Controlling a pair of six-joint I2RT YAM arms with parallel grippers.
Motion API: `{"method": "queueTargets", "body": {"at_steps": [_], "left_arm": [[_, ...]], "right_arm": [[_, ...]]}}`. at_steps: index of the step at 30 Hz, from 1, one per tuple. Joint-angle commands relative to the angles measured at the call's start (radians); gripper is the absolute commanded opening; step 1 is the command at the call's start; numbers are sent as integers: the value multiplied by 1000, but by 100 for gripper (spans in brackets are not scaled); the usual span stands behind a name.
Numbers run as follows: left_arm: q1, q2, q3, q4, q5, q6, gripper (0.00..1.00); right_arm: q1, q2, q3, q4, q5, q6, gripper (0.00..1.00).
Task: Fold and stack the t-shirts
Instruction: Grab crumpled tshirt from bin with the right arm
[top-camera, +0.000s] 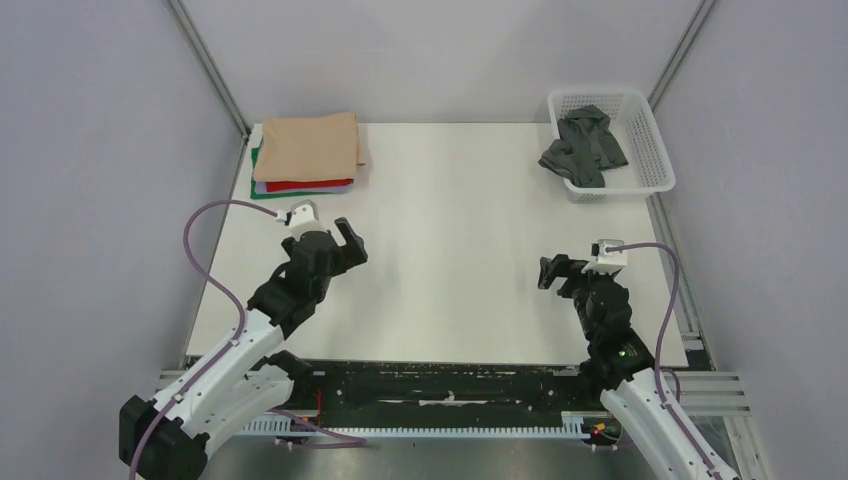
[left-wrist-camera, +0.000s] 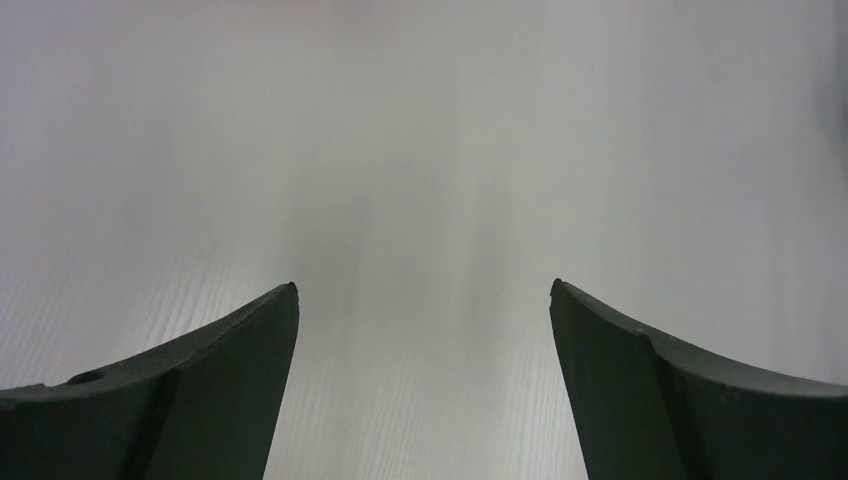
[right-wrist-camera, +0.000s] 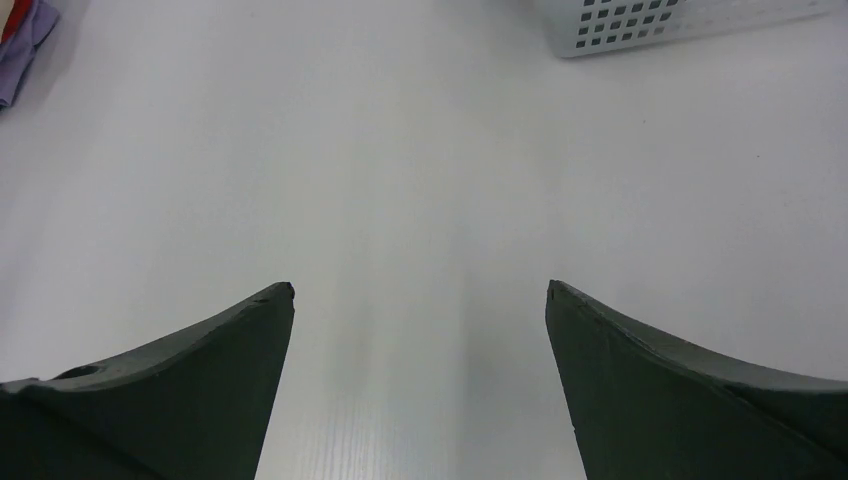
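Observation:
A stack of folded t-shirts lies at the table's far left corner: a tan one (top-camera: 308, 147) on top, a red one (top-camera: 300, 186) and a green edge (top-camera: 260, 190) under it. A crumpled dark grey t-shirt (top-camera: 585, 148) lies in the white basket (top-camera: 662, 150) at the far right. My left gripper (top-camera: 338, 243) (left-wrist-camera: 424, 290) hovers open over bare table, just in front of the stack. Over the right half of the table, my right gripper (top-camera: 558, 270) (right-wrist-camera: 420, 288) also stands open, well short of the basket. Neither holds anything.
The white table top (top-camera: 450, 220) lies between the stack and the basket. In the right wrist view, a corner of the basket (right-wrist-camera: 620, 25) shows at the top, and a bit of the stack's cloth (right-wrist-camera: 18, 45) at the top left. Grey walls and metal frame posts enclose the table.

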Motion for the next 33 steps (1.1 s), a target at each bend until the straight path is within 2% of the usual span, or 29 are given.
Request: {"method": "queueTargets", "body": {"at_steps": [1,4,7,12,18,25,27,33], "left_arm": [[2,-25,10,46,-8,-21,100],[2,-28,6,65,5,-17,100],[1,-19,25,85,6,-14,100],[1,12,73,134,20,8,100],[3,57,83,191,22,25,100],[3,130,91,213,26,36,100],[3,151,98,213,27,38,100],[3,186,88,245,12,21,100]], "right_arm": [[1,10,0,41,15,25,98],[1,68,34,75,10,50,98],[0,195,120,164,-8,45,98],[-34,563,487,87,36,-3,98],[-224,947,906,-20,10,-48,98],[-358,1296,1235,-86,-60,-89,98],[-384,1394,1346,-121,-52,-81,98],[-416,1683,1618,-73,5,-75,98]]}}
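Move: Roughly 31 cm ahead of the right hand, 8 cm to its right and 8 cm below lies the crumpled dark t-shirt. It is draped in the white bin, whose middle is about 31 cm ahead and 14 cm right of this hand, 7 cm lower. The bin's near rim crosses some 18 cm ahead and 14 cm right, about 4 cm lower. From the left hand the t-shirt is about 29 cm ahead, 59 cm right and 11 cm lower. Swinging fast out to the bin, the right hand dips slightly, then arcs about 31 cm forward, up some 15 cm over the near rim, veering 12 cm right and sinking about 6 cm towards the t-shirt. It turns clockwise and tips down, fingers still wide open. The empty left hand eases a few centimetres forward and right, rising and sinking on the way. ##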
